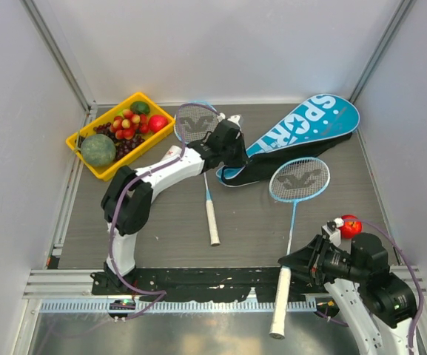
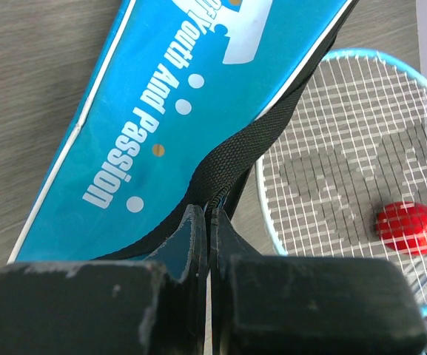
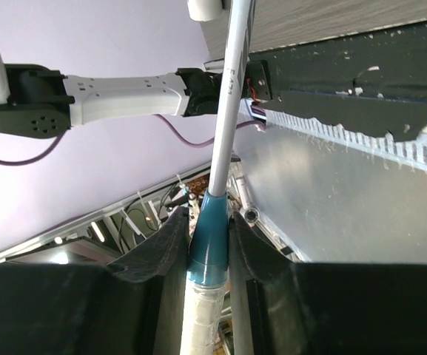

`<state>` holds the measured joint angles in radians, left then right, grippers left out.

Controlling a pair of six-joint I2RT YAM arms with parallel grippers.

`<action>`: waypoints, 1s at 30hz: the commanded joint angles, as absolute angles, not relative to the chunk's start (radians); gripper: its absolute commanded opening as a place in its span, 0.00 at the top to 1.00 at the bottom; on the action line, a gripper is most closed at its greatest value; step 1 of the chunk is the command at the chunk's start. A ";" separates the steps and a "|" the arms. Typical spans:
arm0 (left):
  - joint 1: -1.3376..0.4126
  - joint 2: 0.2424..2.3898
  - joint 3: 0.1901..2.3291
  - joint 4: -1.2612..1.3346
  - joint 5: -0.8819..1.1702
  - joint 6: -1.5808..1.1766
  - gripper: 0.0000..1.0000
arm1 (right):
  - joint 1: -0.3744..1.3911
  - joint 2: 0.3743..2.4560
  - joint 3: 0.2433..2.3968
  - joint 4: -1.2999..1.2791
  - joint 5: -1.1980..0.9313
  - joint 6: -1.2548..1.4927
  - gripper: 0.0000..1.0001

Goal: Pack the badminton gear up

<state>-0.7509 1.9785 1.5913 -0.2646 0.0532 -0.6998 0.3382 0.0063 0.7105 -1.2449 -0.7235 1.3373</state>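
The blue "SPORT" racket bag [image 1: 302, 126] lies at the back right, its black-edged mouth facing the left arm. My left gripper [image 1: 234, 151] [image 2: 212, 218] is shut on that black edge [image 2: 235, 159]. One light-blue racket [image 1: 196, 122] lies flat beside the left arm, its white handle [image 1: 213, 229] pointing toward me. The second racket [image 1: 300, 180] [image 2: 346, 148] is held up off the table, right of centre, with its handle [image 1: 278, 310] sticking out past the table's near edge. My right gripper [image 1: 291, 262] [image 3: 212, 244] is shut on it at the teal cone [image 3: 214, 222] where shaft meets grip.
A yellow tray [image 1: 87, 159] of fruit stands at the back left. A loose red apple [image 1: 350, 225] [image 2: 408, 227] sits by the right arm and shows through the second racket's strings. White walls close in the table on three sides.
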 commanded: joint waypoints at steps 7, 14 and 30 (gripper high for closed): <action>-0.752 1.829 1.465 -0.057 0.135 -0.756 1.00 | 0.337 -0.164 0.589 -0.824 -0.715 1.476 0.95; -0.773 1.799 1.376 -0.006 0.159 -0.764 1.00 | 0.337 -0.167 0.493 -0.692 -0.690 1.505 0.95; -0.801 1.698 1.206 0.100 0.227 -0.788 1.00 | 0.337 -0.048 0.120 -0.215 -0.655 1.579 0.95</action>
<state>-0.7975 1.7668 1.2423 0.0010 0.1795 -0.7788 0.3382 0.0063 0.1307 -0.4179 -0.6567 1.5864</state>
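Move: The right fingers hold the first racket at the top of its handle, its head some 30 cm ahead, 8 cm right and about 8 cm lower. The bag's open mouth lies roughly 38 cm ahead of that hand, 2 cm right and 17 cm below; the tomato is 15 cm ahead, 27 cm right. For the left hand, pinching the bag's dark edge strip, the mouth's middle is about 13 cm right, level forward, and 9 cm below. Feed the racket head first towards the bag's mouth: carry the right gripper forward about 12 cm, drifting a little left, and over the second half sink it some 7 cm, keeping the grip and turning slightly clockwise. Meanwhile draw the left gripper back about 7 cm towards the robot, still pinching the bag's edge, to bring the mouth to meet the racket, and roll it around 10 degrees so its left side dips. ##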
